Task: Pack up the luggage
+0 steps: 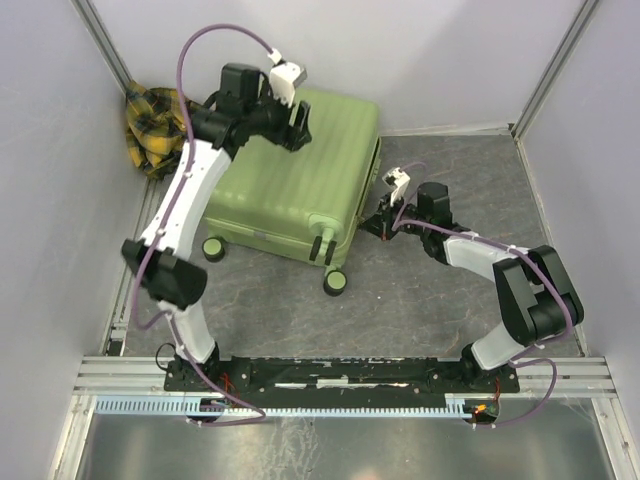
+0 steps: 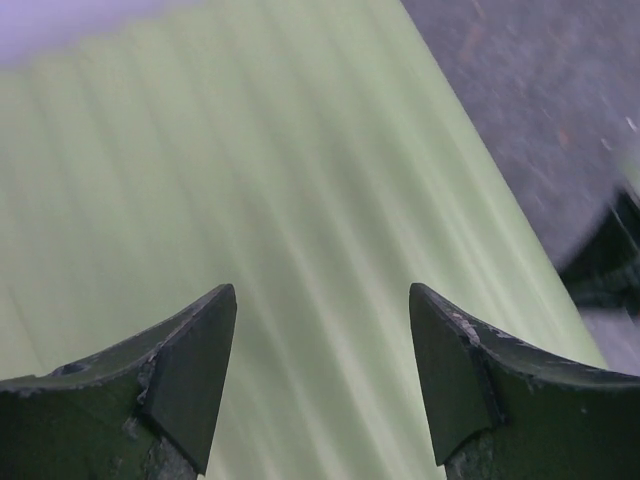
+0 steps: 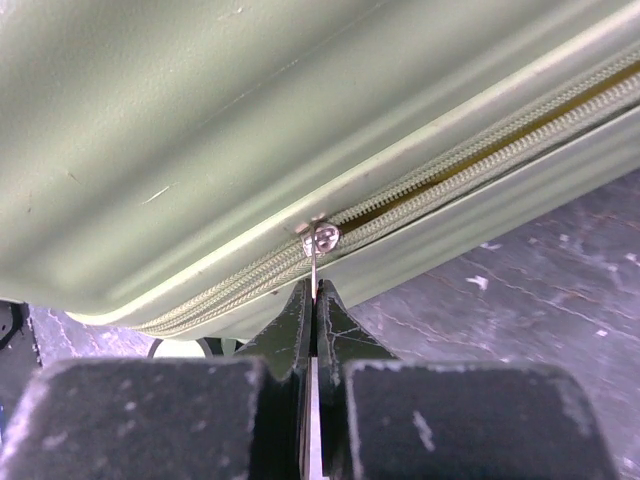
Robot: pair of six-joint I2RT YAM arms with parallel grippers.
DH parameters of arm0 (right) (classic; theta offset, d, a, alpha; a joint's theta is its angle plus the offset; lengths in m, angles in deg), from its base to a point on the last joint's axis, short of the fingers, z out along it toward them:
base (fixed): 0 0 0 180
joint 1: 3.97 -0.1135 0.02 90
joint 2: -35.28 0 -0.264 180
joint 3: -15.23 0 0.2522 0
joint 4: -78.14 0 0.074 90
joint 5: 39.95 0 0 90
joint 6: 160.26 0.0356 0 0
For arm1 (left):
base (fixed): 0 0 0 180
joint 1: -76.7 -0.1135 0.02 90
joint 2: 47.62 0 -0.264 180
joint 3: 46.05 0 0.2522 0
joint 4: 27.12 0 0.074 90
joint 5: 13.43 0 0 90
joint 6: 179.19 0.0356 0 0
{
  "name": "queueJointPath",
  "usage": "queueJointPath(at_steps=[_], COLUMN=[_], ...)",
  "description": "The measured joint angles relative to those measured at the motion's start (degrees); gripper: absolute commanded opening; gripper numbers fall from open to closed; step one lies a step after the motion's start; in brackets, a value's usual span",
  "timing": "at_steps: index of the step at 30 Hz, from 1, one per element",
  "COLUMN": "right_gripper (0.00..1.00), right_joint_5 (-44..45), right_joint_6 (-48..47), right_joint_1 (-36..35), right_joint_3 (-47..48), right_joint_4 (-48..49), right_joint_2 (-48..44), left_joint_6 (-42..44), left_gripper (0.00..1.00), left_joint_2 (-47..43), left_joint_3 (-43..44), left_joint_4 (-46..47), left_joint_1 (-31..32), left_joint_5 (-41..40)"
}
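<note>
The luggage (image 1: 295,180), a lime-green ribbed hard-shell suitcase, lies flat on the floor with its black wheels toward me. My left gripper (image 1: 298,128) hovers open above its lid near the far edge; in the left wrist view the two fingers (image 2: 190,370) stand wide apart over the ribbed shell (image 2: 280,200), nothing between them. My right gripper (image 1: 382,222) is at the suitcase's right side, shut on the metal zipper pull (image 3: 314,275). The slider (image 3: 325,238) sits on the zip; to its left the teeth are joined, to its right the zip gapes.
A yellow-and-black plaid cloth (image 1: 152,125) is bunched in the far left corner, beside the suitcase. Pale walls close in on the left, back and right. Dark stone-pattern floor (image 1: 420,290) runs in front of and to the right of the suitcase.
</note>
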Motion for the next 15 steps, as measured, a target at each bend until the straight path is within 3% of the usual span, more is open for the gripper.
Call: queueJointPath(at_steps=[7, 11, 15], right_gripper=[0.02, 0.02, 0.02], right_joint_5=[3.5, 5.0, 6.8], right_joint_6=[2.9, 3.4, 3.5], right_joint_1=[-4.3, -5.0, -6.5], right_joint_3=[-1.0, -1.2, -1.2], right_joint_4=[3.2, 3.9, 4.3], right_joint_2=[0.2, 0.4, 0.5], left_joint_6=[-2.7, -1.7, -1.1], left_gripper=[0.79, 0.77, 0.73], left_joint_2=[19.3, 25.4, 27.8], left_joint_3=[21.0, 22.5, 20.1], left_joint_4=[6.8, 14.0, 16.9], left_joint_1=[0.5, 1.5, 2.1], left_joint_5=[-14.3, -23.8, -23.8])
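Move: The left hand hovers over the suitcase; its far top edge lies some 24 cm ahead, 3 cm to the right and 9 cm below. The plaid shirt is about 12 cm ahead, 27 cm left and 31 cm down. The right hand has the zipper pull at its shut fingertips, about 1 cm ahead and 2 cm left, at its height; the near right wheel stands roughly 12 cm back, 5 cm left and 9 cm lower. Swing the left gripper forward over the suitcase top towards its far edge, some 17 cm, turning it about 20 degrees counter-clockwise; then slow and sink towards the lid, fingers kept wide. Meanwhile keep the right fingers shut on the zipper pull and press on left against the case's side, about 3 cm, easing slightly back. ##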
